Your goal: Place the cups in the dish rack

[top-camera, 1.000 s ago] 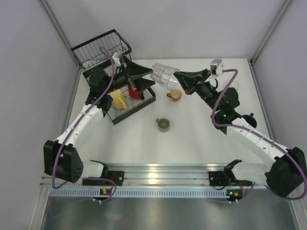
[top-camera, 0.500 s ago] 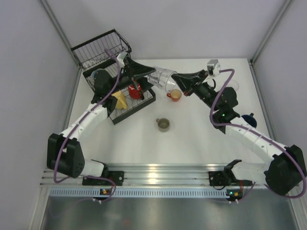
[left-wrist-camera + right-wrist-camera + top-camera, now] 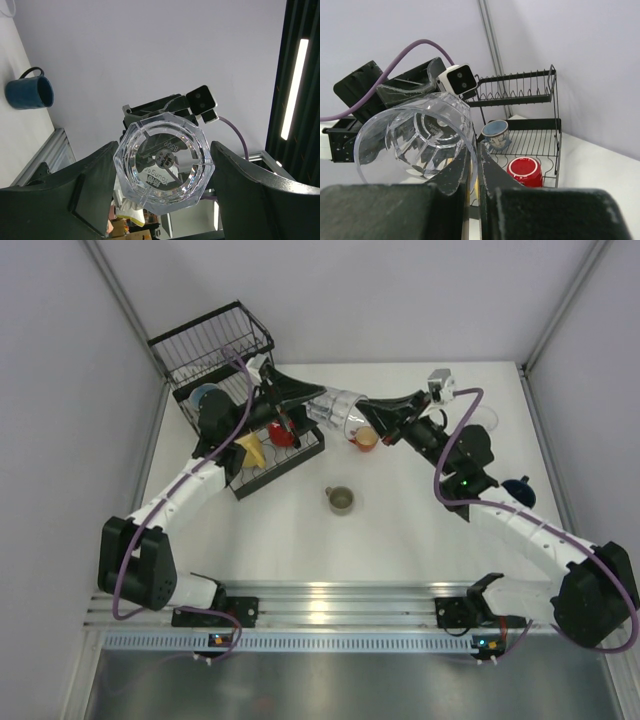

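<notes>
A clear tumbler (image 3: 340,408) hangs sideways in the air between my two arms, just right of the dish rack (image 3: 300,455). My right gripper (image 3: 366,412) is shut on its rim (image 3: 475,147), one finger inside the tumbler (image 3: 415,140) and one outside. My left gripper (image 3: 318,405) is closed on the tumbler's faceted base (image 3: 165,165). In the rack's tray lie a red mug (image 3: 524,171), a yellow mug (image 3: 250,450) and a light blue cup (image 3: 495,132).
An orange-red mug (image 3: 365,438) stands on the table just under the tumbler, and an olive-grey mug (image 3: 341,500) sits nearer me. A dark blue mug (image 3: 518,488) and another clear tumbler (image 3: 482,418) are at the right. The rack's tall basket (image 3: 205,340) is back left.
My right gripper has held the tumbler in much the same place. My left gripper has barely moved, but its jaws have narrowed around the tumbler's base.
</notes>
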Action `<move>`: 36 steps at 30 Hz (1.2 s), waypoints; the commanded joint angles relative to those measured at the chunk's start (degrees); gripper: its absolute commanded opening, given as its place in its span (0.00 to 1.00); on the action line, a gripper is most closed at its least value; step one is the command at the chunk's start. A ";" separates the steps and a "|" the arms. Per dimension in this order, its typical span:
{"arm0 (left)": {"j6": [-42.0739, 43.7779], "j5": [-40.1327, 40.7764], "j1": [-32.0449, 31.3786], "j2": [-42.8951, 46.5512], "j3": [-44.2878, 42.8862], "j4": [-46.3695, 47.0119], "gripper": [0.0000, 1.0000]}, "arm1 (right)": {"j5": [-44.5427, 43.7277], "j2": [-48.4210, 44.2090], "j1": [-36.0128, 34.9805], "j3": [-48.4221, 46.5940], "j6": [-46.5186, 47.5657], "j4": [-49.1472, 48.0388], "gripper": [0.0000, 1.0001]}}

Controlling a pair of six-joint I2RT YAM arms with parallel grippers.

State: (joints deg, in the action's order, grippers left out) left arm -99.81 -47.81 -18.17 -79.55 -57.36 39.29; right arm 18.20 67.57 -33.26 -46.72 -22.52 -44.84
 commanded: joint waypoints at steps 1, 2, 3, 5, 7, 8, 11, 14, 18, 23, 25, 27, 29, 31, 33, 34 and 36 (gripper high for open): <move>0.05 2.46 -0.28 1.24 0.32 4.31 0.24 | 0.26 -1.91 -0.85 0.14 1.08 -1.14 0.06; 0.23 2.55 -0.28 1.15 0.06 4.31 0.10 | 0.00 -2.18 -0.85 0.14 1.25 0.00 0.10; 0.58 2.11 -0.28 0.89 -0.20 4.39 0.04 | -0.26 -2.44 -0.85 0.22 1.52 0.89 0.13; 0.93 2.11 -0.28 0.36 -1.34 4.39 0.00 | -0.88 -3.05 -0.85 0.57 1.61 2.82 0.23; 1.28 2.46 -0.11 0.01 -2.31 4.39 0.00 | -1.75 -3.58 -0.93 0.93 1.87 4.40 0.38; 1.72 2.46 -0.19 -0.51 -2.92 4.31 0.00 | -2.20 -4.37 -0.85 0.93 2.04 6.50 0.42; 3.83 2.81 0.07 -1.57 -5.91 2.21 0.00 | -3.51 -6.04 -0.85 0.84 3.18 11.42 0.55; 9.09 3.60 0.24 -2.01 -9.86 -4.81 0.00 | -4.75 -8.41 -0.76 1.45 3.89 14.16 0.63; 18.83 5.71 0.68 -3.94 -17.67 -15.71 0.00 | -5.80 -12.10 -0.15 5.05 3.37 16.45 0.67; 25.88 7.64 1.82 -8.16 -26.47 -28.00 0.00 | -6.33 -19.03 -0.05 7.69 3.45 21.98 0.68; 30.53 9.31 2.53 -10.87 -32.17 -31.71 0.00 | -6.85 -21.94 0.21 8.57 4.06 24.34 0.69; 40.10 14.99 3.58 -12.99 -41.54 -44.86 0.00 | -7.30 -23.88 0.21 8.75 4.85 26.11 0.69; 47.56 18.97 3.93 -16.50 -50.16 -54.70 0.00 | -7.30 -26.17 0.21 8.40 6.52 29.00 0.69; 50.31 22.84 4.37 -19.57 -54.50 -58.35 0.00 | -7.82 -28.36 0.21 7.96 7.49 31.47 0.69; 54.27 26.44 5.34 -21.43 -60.22 -63.44 0.00 | -8.35 -29.77 0.30 7.35 8.81 34.72 0.69; 55.67 29.85 5.86 -22.13 -61.80 -64.59 0.00 | -8.70 -31.34 0.30 7.26 9.25 35.60 0.69; 59.54 35.12 7.53 -23.98 -65.76 -67.22 0.00 | -9.49 -33.02 0.38 7.26 9.95 37.98 0.69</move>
State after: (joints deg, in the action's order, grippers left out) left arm -49.91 -23.49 -12.67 -102.54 -116.68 -20.27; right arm 10.35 37.10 -33.19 -37.89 -15.29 -11.46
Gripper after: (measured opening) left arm 0.746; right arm 0.692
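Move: The clear cup is already between both grippers, its middle about 4 cm right of the left hand and 5 cm left and 2 above the right. From the left hand the rack's upper tier lies some 28 cm ahead, 30 left and 13 below; the red mug 17 ahead, 13 left and the yellow mug 10 ahead, 22 left, both about 31 below. The orange cup is 18 ahead, 5 right and 36 below the right hand. Back and to its right, sinking a little, the right hand opens its fingers off the clear cup's rim and withdraws about 10 cm. The left keeps its grip on the base, pauses, then swings forward some 18 cm and up about 5, drawing left late, towards the upper tier, rolling left side up and turning counter-clockwise, each by roughly 30 degrees. ##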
